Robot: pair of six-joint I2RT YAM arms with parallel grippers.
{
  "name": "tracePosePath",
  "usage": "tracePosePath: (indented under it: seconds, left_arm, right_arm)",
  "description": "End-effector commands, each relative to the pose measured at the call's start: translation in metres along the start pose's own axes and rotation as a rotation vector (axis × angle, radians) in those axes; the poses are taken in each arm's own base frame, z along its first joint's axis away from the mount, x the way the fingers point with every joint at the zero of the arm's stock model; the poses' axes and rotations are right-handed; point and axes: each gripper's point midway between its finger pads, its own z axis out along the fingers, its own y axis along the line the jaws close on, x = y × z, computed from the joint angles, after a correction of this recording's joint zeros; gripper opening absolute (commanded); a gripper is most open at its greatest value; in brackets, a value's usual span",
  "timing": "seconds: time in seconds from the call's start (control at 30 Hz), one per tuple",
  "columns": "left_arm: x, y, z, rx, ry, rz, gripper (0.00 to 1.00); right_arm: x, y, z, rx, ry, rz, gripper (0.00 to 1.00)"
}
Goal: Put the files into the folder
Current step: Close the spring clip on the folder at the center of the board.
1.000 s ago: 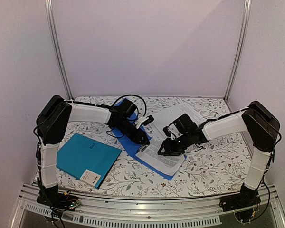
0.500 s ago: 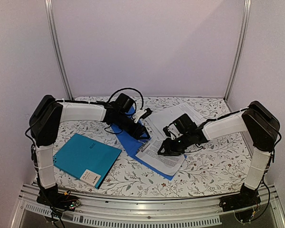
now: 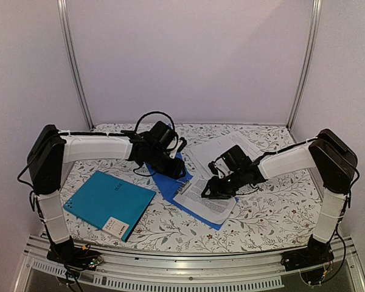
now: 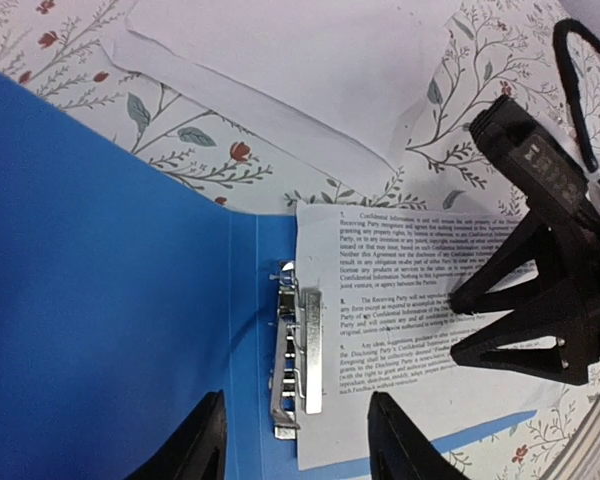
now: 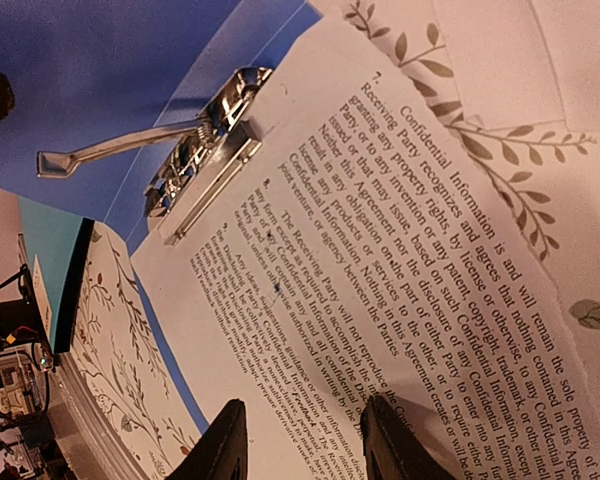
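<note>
The teal folder lies closed at the left, its white label at the near corner. A blue folder lies open in the middle, with a metal clip whose lever stands raised. One printed file lies on the blue folder, its edge at the clip. A second file lies on the table behind. My left gripper hovers open over the clip, holding nothing. My right gripper is open with its fingertips down on the printed sheet.
The flower-patterned table is walled at the back and both sides by white panels. A black cable loops over the left wrist. The metal rail with both arm bases runs along the near edge.
The left arm has swung its elbow to the left, and its gripper has drawn back a little toward the far left with wider jaws. The right arm and the papers have not moved.
</note>
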Motion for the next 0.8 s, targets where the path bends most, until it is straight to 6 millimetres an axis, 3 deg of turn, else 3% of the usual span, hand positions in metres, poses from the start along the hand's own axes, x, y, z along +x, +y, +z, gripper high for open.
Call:
tracePosePath:
  seconds: [0.0, 0.1, 0.37, 0.6, 0.77]
  left_arm:
    - [0.023, 0.004, 0.009, -0.085, 0.06, -0.07, 0.44]
    - [0.024, 0.008, 0.011, -0.115, 0.071, -0.104, 0.39]
    - [0.026, 0.019, 0.011, -0.195, 0.08, -0.171, 0.37]
    - [0.027, 0.016, 0.023, -0.179, 0.106, -0.179, 0.3]
    - [0.024, 0.017, 0.022, -0.186, 0.105, -0.184, 0.25]
  right_arm:
    - [0.038, -0.048, 0.016, 0.161, 0.116, 0.068, 0.41]
    - [0.038, -0.048, 0.016, 0.161, 0.118, 0.068, 0.41]
    - [0.037, -0.047, 0.017, 0.154, 0.113, 0.064, 0.41]
    - [0.041, -0.05, 0.018, 0.155, 0.118, 0.067, 0.41]
    - [0.04, -0.049, 0.017, 0.152, 0.113, 0.067, 0.41]
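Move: The raised lever of the spring clip has its free end about 4 cm below the left hand, some 1 cm back and 1 cm to its left; the clip's body lies about 7 cm down, 1 cm back. The stacked sheets lie roughly 8 cm to this hand's right and 6 cm back, the blue cover some 11 cm ahead and 7 cm left. From the right hand the lever's end is about 9 cm left, 4 cm ahead and 3 cm higher. The left hand edges back about 1 cm at first, then comes forward again and a little left while sinking about 4 cm in all onto the free end of the clip's raised lever, turning some 12 degrees counter-clockwise as its half-open fingers narrow to roughly a quarter open, one on either side of the lever. The right hand stays where it is, its fingertips still resting on the sheets beside the clip. ##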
